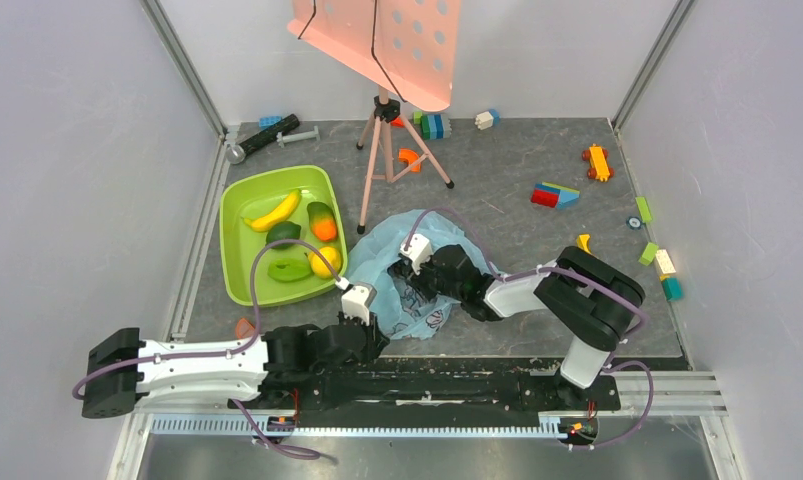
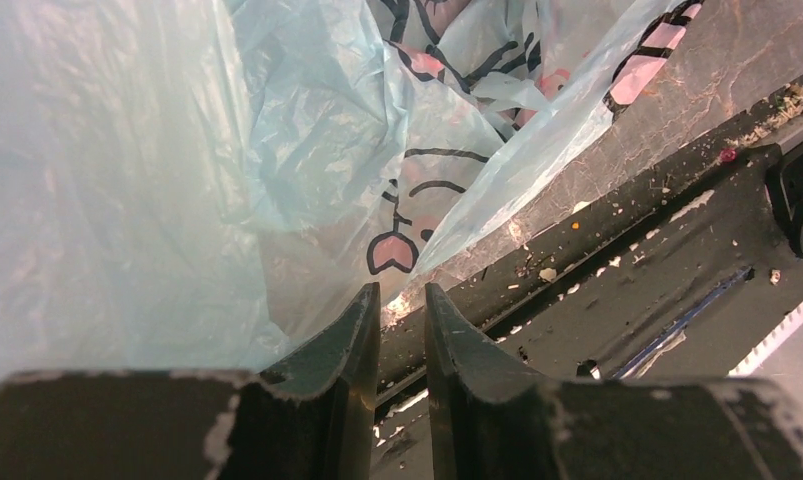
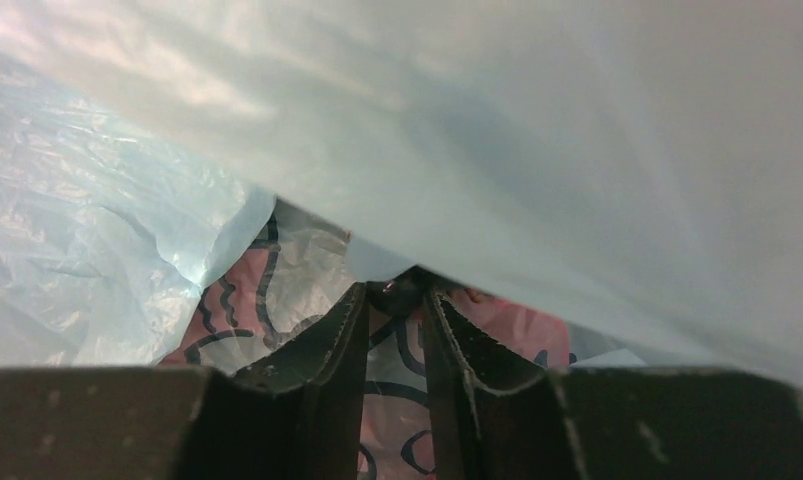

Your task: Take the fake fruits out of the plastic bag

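Note:
The light-blue plastic bag (image 1: 409,262) lies crumpled mid-table, its printed face showing in the left wrist view (image 2: 417,190) and the right wrist view (image 3: 277,290). My left gripper (image 1: 382,322) sits at the bag's near-left edge, its jaws (image 2: 402,298) narrowly apart with the bag's hem just beyond their tips. My right gripper (image 1: 422,278) is inside the bag under a sheet of plastic. Its fingertips (image 3: 395,292) press on a small dark glossy fake fruit (image 3: 405,296) from both sides. Several fake fruits lie in the lime-green tub (image 1: 233,200), among them a banana (image 1: 273,211).
A tripod (image 1: 387,140) carrying a pink perforated panel stands behind the bag. Toy bricks (image 1: 555,194), an orange toy car (image 1: 598,161) and small blocks (image 1: 662,265) are scattered at the right. A black rail (image 1: 427,385) runs along the near edge.

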`<state>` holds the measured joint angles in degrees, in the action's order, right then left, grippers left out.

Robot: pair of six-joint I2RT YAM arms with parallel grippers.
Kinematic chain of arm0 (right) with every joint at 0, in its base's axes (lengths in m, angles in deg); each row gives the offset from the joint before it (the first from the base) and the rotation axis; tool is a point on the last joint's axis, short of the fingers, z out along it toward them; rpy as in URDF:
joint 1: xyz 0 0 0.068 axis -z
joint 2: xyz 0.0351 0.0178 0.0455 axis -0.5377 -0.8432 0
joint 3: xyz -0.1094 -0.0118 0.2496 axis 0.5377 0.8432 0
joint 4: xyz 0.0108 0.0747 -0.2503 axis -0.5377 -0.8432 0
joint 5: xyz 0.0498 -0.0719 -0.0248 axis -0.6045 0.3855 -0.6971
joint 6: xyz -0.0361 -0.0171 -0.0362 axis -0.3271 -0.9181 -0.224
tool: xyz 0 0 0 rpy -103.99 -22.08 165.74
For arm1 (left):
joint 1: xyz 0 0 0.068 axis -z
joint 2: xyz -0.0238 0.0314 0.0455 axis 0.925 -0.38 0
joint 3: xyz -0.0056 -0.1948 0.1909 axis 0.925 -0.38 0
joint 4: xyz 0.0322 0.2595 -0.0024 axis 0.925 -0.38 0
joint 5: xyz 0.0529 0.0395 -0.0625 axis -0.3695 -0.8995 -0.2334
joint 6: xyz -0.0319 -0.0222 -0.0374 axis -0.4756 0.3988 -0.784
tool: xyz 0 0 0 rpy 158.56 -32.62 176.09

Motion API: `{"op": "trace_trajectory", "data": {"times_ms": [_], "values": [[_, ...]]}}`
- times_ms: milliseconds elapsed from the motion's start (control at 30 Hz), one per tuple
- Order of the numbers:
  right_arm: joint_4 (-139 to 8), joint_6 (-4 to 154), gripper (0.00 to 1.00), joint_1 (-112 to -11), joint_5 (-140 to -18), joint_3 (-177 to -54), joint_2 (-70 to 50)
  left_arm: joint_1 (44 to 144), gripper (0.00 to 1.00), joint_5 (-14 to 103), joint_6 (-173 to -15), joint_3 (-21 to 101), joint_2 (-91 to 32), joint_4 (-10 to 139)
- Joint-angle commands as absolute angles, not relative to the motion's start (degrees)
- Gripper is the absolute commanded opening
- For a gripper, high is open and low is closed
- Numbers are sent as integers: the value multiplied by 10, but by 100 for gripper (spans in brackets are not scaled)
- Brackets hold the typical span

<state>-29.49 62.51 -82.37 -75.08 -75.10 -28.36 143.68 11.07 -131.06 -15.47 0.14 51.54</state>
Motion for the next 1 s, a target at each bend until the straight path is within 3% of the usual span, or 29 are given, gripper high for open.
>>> {"op": "trace_trajectory", "data": {"times_ms": [0,200,567,967], "values": [[-264,618,25,-820,-761,-766,-285,1440,29,85,-1334,-153,11,503],[-264,615,0,-820,-754,-745,-264,1440,29,84,-1333,-149,7,503],[-307,623,0,-820,-772,-692,-153,1440,28,79,-1329,-149,2,514],[-493,639,0,-820,-783,-703,-1,1440,28,70,-1328,-150,-4,525]]}}
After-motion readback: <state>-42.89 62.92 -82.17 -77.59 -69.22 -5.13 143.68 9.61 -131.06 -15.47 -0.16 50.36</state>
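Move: The dark fruit inside the bag lies just beyond the right fingertips, about 2 cm ahead, 2 cm left and 1 cm lower, with bag film over the hand. From the right hand, the lemon in the green tray is roughly 16 cm left and 1 cm back, the papaya 16 cm left and 7 cm ahead. For the left hand, the dark fruit is some 16 cm ahead, 3 cm right and 3 cm lower. Hold the right gripper almost in place inside the bag and close its partly open fingers until fully shut at the dark fruit. Then, keeping them shut, raise the hand about 7 cm while drawing it back and to the right, 3 to 4 cm each way, the fingers still pointing left, ahead and down. ##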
